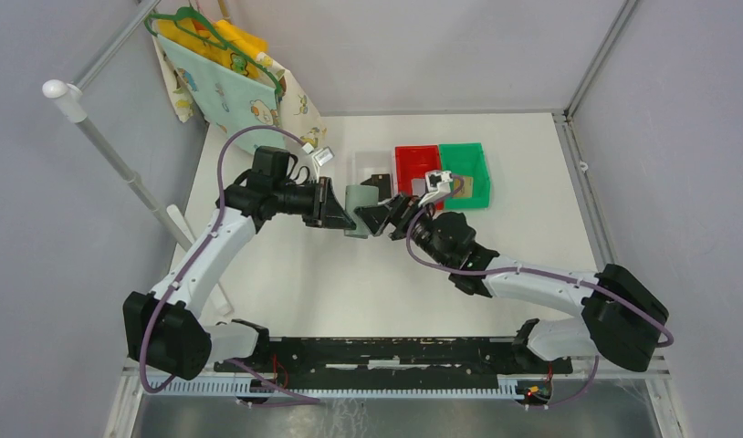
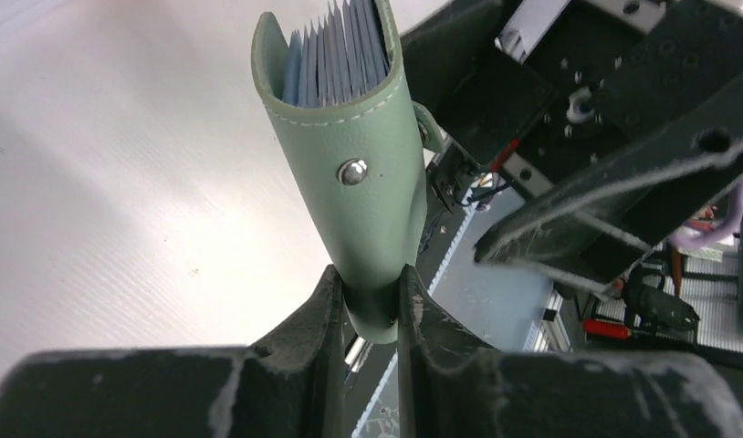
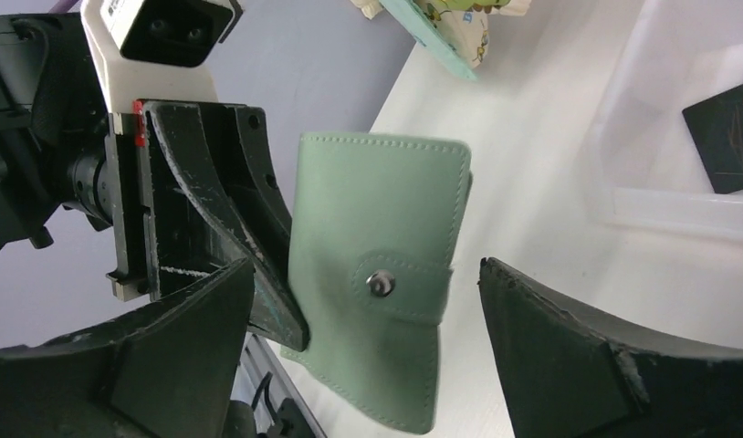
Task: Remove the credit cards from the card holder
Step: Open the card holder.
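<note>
The card holder (image 1: 357, 208) is a pale grey-green wallet held in the air over the table's middle. Its snap strap (image 3: 400, 285) is shut. My left gripper (image 2: 370, 283) is shut on its spine end, and the left fingers (image 3: 267, 265) clamp its edge in the right wrist view. The open end shows several thin grey sleeve or card edges (image 2: 336, 46); I cannot tell single credit cards apart. My right gripper (image 3: 366, 274) is open, its jaws wide apart on either side of the card holder (image 3: 377, 210) without touching it. It faces the left gripper (image 1: 342, 217).
A clear bin (image 1: 359, 162) behind the grippers holds a black card (image 3: 728, 137). A red bin (image 1: 415, 164) and a green bin (image 1: 468, 164) stand to its right, with a tan card (image 1: 473, 188) in the green one. Hangers with cloth (image 1: 222, 73) and a white pole (image 1: 103, 146) are at the back left.
</note>
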### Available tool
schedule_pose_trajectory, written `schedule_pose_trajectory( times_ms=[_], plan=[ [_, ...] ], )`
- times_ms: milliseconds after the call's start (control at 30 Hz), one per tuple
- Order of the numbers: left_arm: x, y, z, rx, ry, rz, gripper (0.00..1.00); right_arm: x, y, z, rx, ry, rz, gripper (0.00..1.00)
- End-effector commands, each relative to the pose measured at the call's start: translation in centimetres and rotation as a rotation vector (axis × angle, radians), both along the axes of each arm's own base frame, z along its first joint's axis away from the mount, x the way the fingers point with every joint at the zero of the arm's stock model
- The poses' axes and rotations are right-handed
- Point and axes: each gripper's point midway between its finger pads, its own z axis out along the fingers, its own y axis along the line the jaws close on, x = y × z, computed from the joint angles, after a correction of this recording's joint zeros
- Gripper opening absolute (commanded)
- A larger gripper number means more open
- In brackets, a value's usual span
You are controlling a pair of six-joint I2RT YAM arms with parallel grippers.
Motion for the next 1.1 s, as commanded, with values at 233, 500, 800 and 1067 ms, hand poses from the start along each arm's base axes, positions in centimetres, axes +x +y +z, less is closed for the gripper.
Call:
schedule_pose_trajectory(
  times_ms=[233, 500, 800, 1067],
  plan=[
    [-4.4, -0.2, 5.1, -0.115, -0.211, -0.350, 0.09, -0.3, -2.5, 2.7, -0.078, -0.109, 0.382, 0.98],
    [-5.4, -0.3, 6.4, -0.158, -0.227, -0.400, 0.09, -4.5, -1.8, 7.0, 0.143, -0.220, 0.620, 0.98],
    [-7.1, -0.3, 8.7, -0.235, -0.247, -0.466, 0.08, -6.1, -1.8, 8.5, 0.305, -0.211, 0.698, 0.87],
    [-7.7, -0.2, 9.4, -0.258, -0.256, -0.484, 0.10, -6.8, -2.1, 10.0, 0.355, -0.236, 0.711, 0.63]
  ],
)
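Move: The card holder is already gripped near its lower left edge by the left fingers; its middle lies about 3 cm forward and 3 cm to the right of that hand, roughly level. From the open right fingers it is some 4 cm left and 1 cm ahead, also about level. Down on the table, roughly 18 cm below the right hand, the white bin is about 11 cm ahead and the red bin as far ahead but some 10 cm right. Backing off first to the right and a little forward, about 4 cm, with its fingers wide open, the right hand then swings back and upward, turning some 35 degrees counter-clockwise to come round to the card holder's mouth, its fingers starting to close around it. Meanwhile the left hand keeps its pinch and draws the holder back and up, about 7 cm each way, turning it clockwise. ##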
